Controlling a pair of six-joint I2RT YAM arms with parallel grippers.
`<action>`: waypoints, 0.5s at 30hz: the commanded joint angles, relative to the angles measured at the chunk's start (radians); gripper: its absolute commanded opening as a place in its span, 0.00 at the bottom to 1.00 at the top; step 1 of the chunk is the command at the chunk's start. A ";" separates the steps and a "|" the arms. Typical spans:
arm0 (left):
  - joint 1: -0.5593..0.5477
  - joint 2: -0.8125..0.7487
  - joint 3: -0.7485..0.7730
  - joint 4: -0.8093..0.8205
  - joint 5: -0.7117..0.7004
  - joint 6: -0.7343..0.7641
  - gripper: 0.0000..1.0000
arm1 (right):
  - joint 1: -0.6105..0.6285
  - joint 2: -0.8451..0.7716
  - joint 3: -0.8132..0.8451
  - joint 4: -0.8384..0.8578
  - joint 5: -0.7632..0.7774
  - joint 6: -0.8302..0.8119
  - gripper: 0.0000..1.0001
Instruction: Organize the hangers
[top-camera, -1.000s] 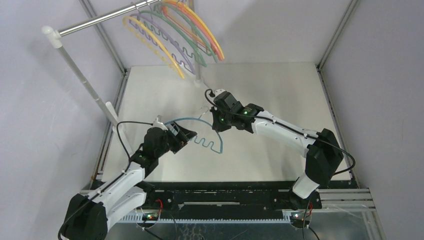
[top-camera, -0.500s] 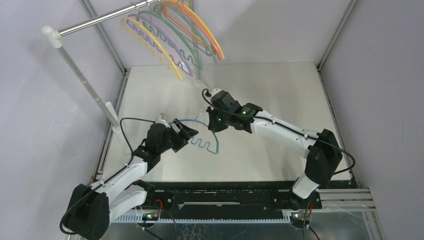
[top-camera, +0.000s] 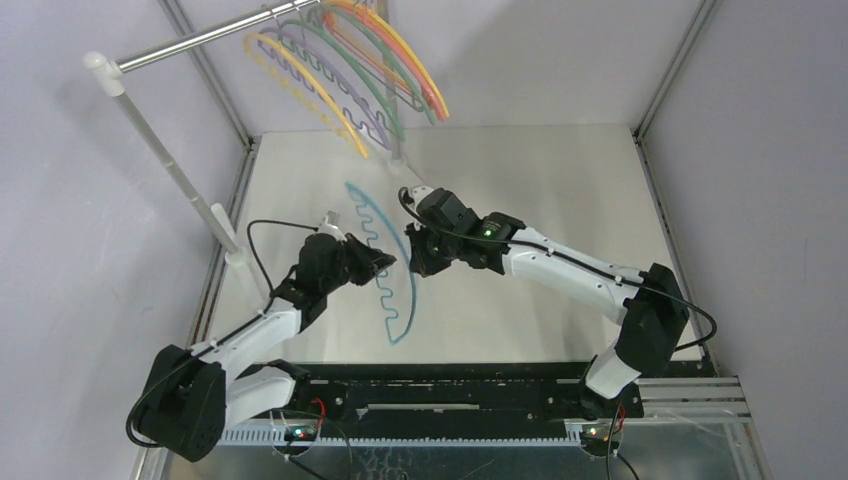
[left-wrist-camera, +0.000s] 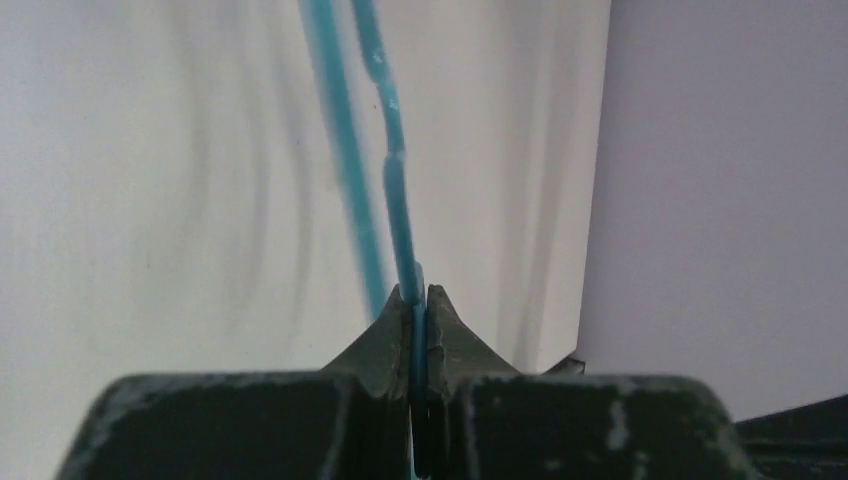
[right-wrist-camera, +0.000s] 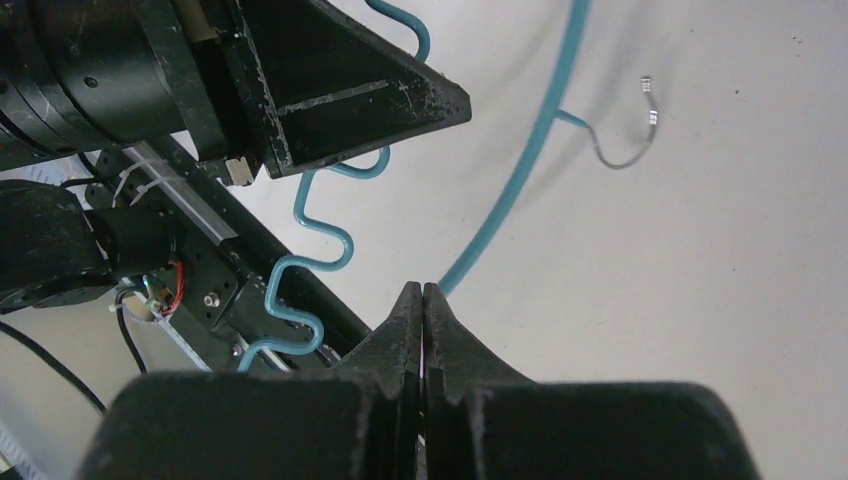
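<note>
A teal wavy-edged hanger (top-camera: 366, 222) stands on edge above the table, running from far to near between the two arms. My left gripper (top-camera: 385, 262) is shut on its wavy bar; in the left wrist view the teal bar (left-wrist-camera: 398, 200) is pinched between the jaws (left-wrist-camera: 414, 300). My right gripper (top-camera: 414, 262) sits just right of it, jaws shut (right-wrist-camera: 423, 290) with nothing showing between them. The hanger's arch (right-wrist-camera: 530, 140) runs down behind its fingertips. The small wire hook (right-wrist-camera: 625, 150) points away from the arch. Several other hangers (top-camera: 340, 75) hang on the rail.
A silver rail (top-camera: 200, 38) crosses the back left on white posts (top-camera: 165, 150). One post stands close to the left arm's elbow. Grey walls close in the white table (top-camera: 560, 180) on three sides. The left gripper's finger (right-wrist-camera: 340, 80) looms close in the right wrist view.
The left gripper has closed on the teal hanger. The hanger has swung from lying crosswise to standing lengthwise. The right arm shifted slightly to the left.
</note>
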 joint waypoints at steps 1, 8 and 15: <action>-0.002 -0.050 0.023 0.032 -0.027 0.018 0.00 | -0.010 -0.055 0.028 0.004 -0.015 -0.011 0.00; 0.000 -0.226 -0.011 0.031 -0.143 0.008 0.00 | -0.087 -0.147 -0.083 0.025 -0.152 0.053 0.27; 0.006 -0.386 -0.136 0.271 -0.226 -0.102 0.00 | -0.181 -0.232 -0.312 0.350 -0.434 0.246 0.72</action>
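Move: The left hand already grips the blue hanger by its wavy bar, low over the table. The free stretch of the rack's rod lies roughly 15 cm ahead, 16 cm to its left and 35 cm up; the nearest yellow hanger hangs about 16 cm ahead, 13 cm left and 24 cm up. From the right hand, shut and empty beside the blue hanger's arc, that hanger's middle lies some 6 cm left, 3 cm ahead and 4 cm lower. Upward first and gaining speed, the left arm lifts the blue hanger about 7 cm and carries it some 3 cm left towards the rack, tipping the fingers up and turning counter-clockwise while keeping its grip. The right hand backs off to its right by around 4 cm, away from the hanger's arc, rolling slightly and opening its fingers more than half way. ##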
